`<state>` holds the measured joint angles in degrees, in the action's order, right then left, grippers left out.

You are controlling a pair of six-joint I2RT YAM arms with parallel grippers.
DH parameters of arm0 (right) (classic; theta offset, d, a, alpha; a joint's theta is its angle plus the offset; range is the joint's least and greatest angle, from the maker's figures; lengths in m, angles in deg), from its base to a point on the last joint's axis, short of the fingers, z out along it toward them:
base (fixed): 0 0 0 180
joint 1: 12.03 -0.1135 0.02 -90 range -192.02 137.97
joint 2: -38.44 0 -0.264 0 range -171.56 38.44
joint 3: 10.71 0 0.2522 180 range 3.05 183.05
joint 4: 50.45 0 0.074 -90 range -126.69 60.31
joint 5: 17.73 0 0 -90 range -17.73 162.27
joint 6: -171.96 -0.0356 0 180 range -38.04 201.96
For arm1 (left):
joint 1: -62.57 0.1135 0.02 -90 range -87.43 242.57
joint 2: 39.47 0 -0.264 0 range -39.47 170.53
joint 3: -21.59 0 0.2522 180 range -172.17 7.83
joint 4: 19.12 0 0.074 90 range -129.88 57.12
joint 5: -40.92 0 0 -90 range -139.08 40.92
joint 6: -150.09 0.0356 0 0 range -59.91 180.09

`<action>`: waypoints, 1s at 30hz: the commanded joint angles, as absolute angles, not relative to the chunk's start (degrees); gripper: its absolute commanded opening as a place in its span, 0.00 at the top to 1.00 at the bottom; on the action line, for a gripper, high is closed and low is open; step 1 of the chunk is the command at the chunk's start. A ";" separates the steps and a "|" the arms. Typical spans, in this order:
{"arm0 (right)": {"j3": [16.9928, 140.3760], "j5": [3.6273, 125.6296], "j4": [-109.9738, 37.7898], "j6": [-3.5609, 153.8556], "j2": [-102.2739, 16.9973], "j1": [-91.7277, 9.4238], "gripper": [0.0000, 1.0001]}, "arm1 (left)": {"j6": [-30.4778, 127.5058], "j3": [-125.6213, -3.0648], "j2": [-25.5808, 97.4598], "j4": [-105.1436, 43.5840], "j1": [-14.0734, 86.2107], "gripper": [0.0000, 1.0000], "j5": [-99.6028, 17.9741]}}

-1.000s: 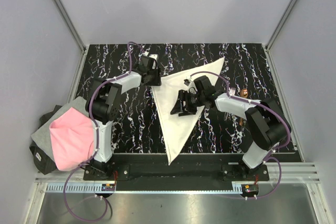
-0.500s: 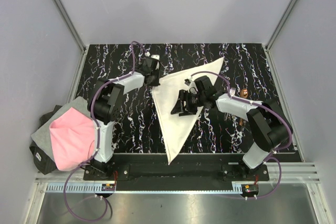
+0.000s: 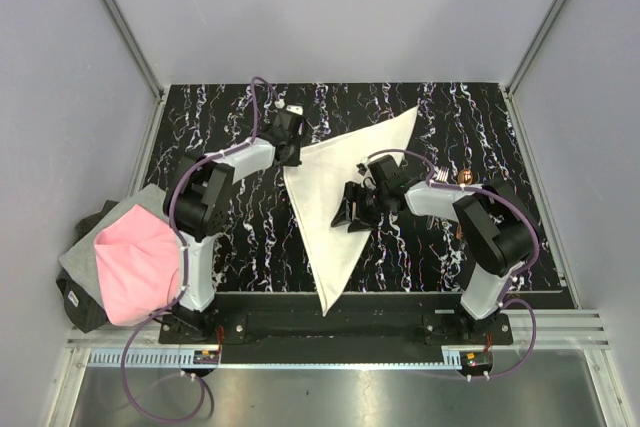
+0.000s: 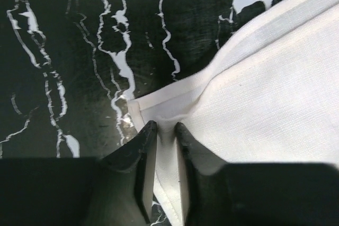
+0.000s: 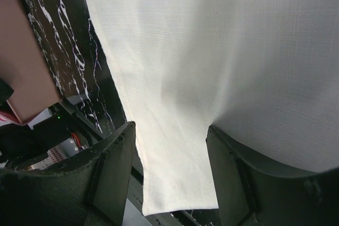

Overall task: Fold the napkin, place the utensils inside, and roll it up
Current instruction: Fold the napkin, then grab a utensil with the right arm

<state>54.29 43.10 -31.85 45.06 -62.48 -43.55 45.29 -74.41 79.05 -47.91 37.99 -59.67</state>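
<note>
The cream napkin [image 3: 325,197] lies folded into a long triangle on the black marble table [image 3: 220,217]. My left gripper [image 3: 288,152] sits at its left corner. In the left wrist view the left gripper [image 4: 163,126] is shut on a puckered bit of the napkin's hem [image 4: 254,88]. My right gripper [image 3: 352,215] rests over the napkin's middle. In the right wrist view the right gripper [image 5: 169,130] is open, and the napkin [image 5: 212,51] lies flat between its fingers. The silver fork [image 3: 441,176] and copper-brown utensil [image 3: 466,179] lie right of the napkin, partly behind the right arm.
A pink and grey cloth [image 3: 135,257] is heaped off the table's left edge. Grey walls with metal rails enclose the table at the back and sides. The arm bases stand on the rail [image 3: 330,327] at the near edge.
The left gripper has closed on the napkin's left corner and drawn it slightly left. The far right corner shifted left too. The right gripper has slid a little toward the near side.
</note>
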 commanded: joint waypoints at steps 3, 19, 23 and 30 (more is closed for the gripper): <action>54.03 44.94 -32.12 45.22 -62.37 -43.23 0.35 | 46.91 -74.17 74.27 -47.47 37.96 0.68 -64.89; 63.07 50.72 -13.50 56.90 -45.59 -23.56 0.34 | 44.80 -77.78 54.68 -59.85 40.06 0.01 -53.83; 66.76 58.54 -6.12 60.77 -45.49 -17.04 0.33 | 43.31 -76.47 47.65 -62.59 46.72 0.01 -41.30; 73.36 57.42 -5.22 60.43 -51.63 -16.24 0.33 | 45.85 -68.75 39.73 -61.73 52.02 0.01 -41.87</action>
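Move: The left fingers still pinch the napkin by a small fold; its far left corner lies about 1 cm ahead and 2 cm left of the pads, 2 cm lower. The right hand is low over the napkin, whose middle is some 8 cm ahead of it and straight in line. From the right hand the fork lies about 25 cm right and 7 cm ahead, the spoon roughly 31 cm right and 5 cm ahead. Left fingers open off the napkin corner, rising some 24 cm and drifting left; right retreats 20 cm right towards fork, forward and up. ##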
